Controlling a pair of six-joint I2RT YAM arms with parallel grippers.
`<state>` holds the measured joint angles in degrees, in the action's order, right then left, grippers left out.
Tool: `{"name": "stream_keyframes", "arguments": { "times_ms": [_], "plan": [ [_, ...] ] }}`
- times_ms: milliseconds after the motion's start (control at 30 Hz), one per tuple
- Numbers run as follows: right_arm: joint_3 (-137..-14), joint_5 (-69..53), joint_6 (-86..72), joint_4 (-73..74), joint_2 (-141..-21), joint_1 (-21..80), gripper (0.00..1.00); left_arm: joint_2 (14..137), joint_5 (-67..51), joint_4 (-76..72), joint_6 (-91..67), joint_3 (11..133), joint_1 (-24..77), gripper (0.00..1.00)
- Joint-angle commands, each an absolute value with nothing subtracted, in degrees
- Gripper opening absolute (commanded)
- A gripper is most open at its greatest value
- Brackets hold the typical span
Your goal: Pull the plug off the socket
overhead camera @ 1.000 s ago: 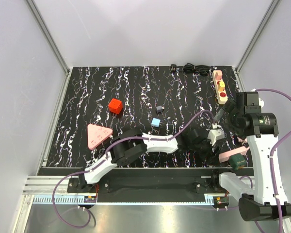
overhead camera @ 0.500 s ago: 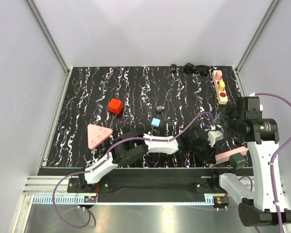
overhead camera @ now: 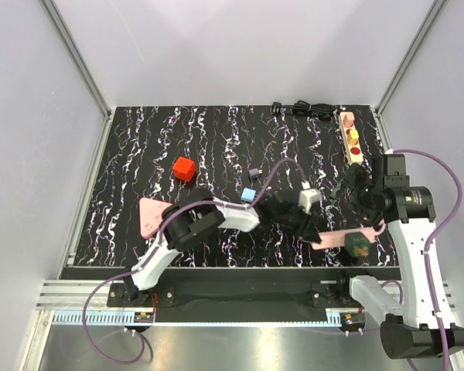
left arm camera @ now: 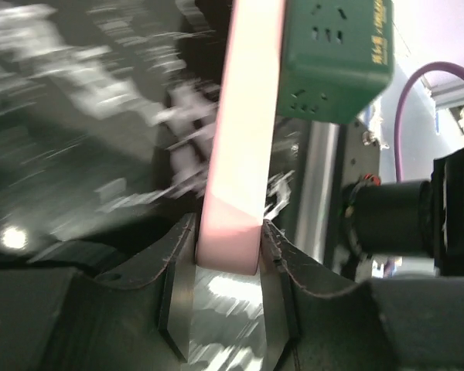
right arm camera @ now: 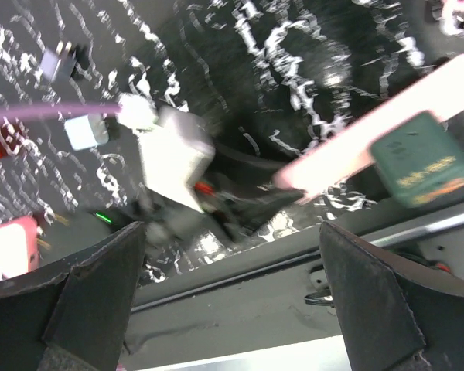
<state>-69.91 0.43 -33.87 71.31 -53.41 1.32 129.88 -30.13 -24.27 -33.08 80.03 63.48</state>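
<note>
A narrow beige strip with coloured round pieces lies at the table's far right. A yellow piece (overhead camera: pixel 354 134) stands on it. Neither gripper is near it. My left gripper (overhead camera: pixel 315 234) (left arm camera: pixel 228 247) is shut on one end of the socket, a flat pink bar (overhead camera: pixel 336 238) (left arm camera: pixel 243 139). The plug, a green block (overhead camera: pixel 359 244) (left arm camera: pixel 336 58), sits at the bar's other end. My right gripper (overhead camera: pixel 354 188) (right arm camera: pixel 232 301) hangs open above the bar (right arm camera: pixel 371 139) and the green block (right arm camera: pixel 421 158), with nothing between its fingers.
A red cube (overhead camera: pixel 185 168), a pink triangle (overhead camera: pixel 151 216), a small blue block (overhead camera: pixel 248 195) and a small black piece (overhead camera: pixel 255 173) lie on the dark marbled table. A coiled black cable (overhead camera: pixel 305 110) lies at the back edge.
My left gripper has shut on the pink bar and carried it leftward with the green block. The right arm has moved slightly left, still open.
</note>
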Motion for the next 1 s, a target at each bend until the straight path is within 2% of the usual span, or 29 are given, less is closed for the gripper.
{"name": "stream_keyframes", "arguments": {
  "times_ms": [0, 200, 533, 867, 967],
  "plan": [
    [-67.8, -5.1, -32.4, 66.0, -54.0, 1.1, 1.00, 126.0, -30.2, -25.4, -35.3, 73.9, 57.7, 0.00],
    [-63.2, -5.0, -33.0, 63.9, -57.7, 1.1, 1.00, 122.7, -29.8, -23.0, -34.8, 69.0, 54.3, 0.00],
    [-54.2, 9.5, -42.5, 59.5, -57.6, 1.0, 1.00, 123.6, -29.0, -22.5, -36.0, 68.2, 52.6, 0.00],
    [-47.4, 6.4, -44.4, 50.2, -54.6, -4.2, 1.00, 125.2, -30.4, -24.2, -37.4, 67.1, 52.3, 0.00],
    [-43.3, 0.2, -42.9, 44.9, -52.8, -7.8, 1.00, 125.4, -30.8, -24.6, -37.8, 67.0, 52.3, 0.00]
  ]
}}
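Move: The green plug, seated on the pink socket strip, is about 15 cm to the right of the left hand and roughly level with it; that hand already grips the strip's left end. From the open right hand the plug lies about 10 cm right, 8 cm back and 18 cm down. The blue block stands some 22 cm left of the left hand, 17 cm farther out and 3 cm lower. The pink strip with its green plug is carried forward and to the left in the left hand's kept grip, some 9 cm at one height and turned about 10 degrees counter-clockwise, then held there from mid-way on. The right hand meanwhile sinks about 11 cm towards the plug, edging right and slightly forward and turning some 15 degrees clockwise, its fingers staying wide open. ##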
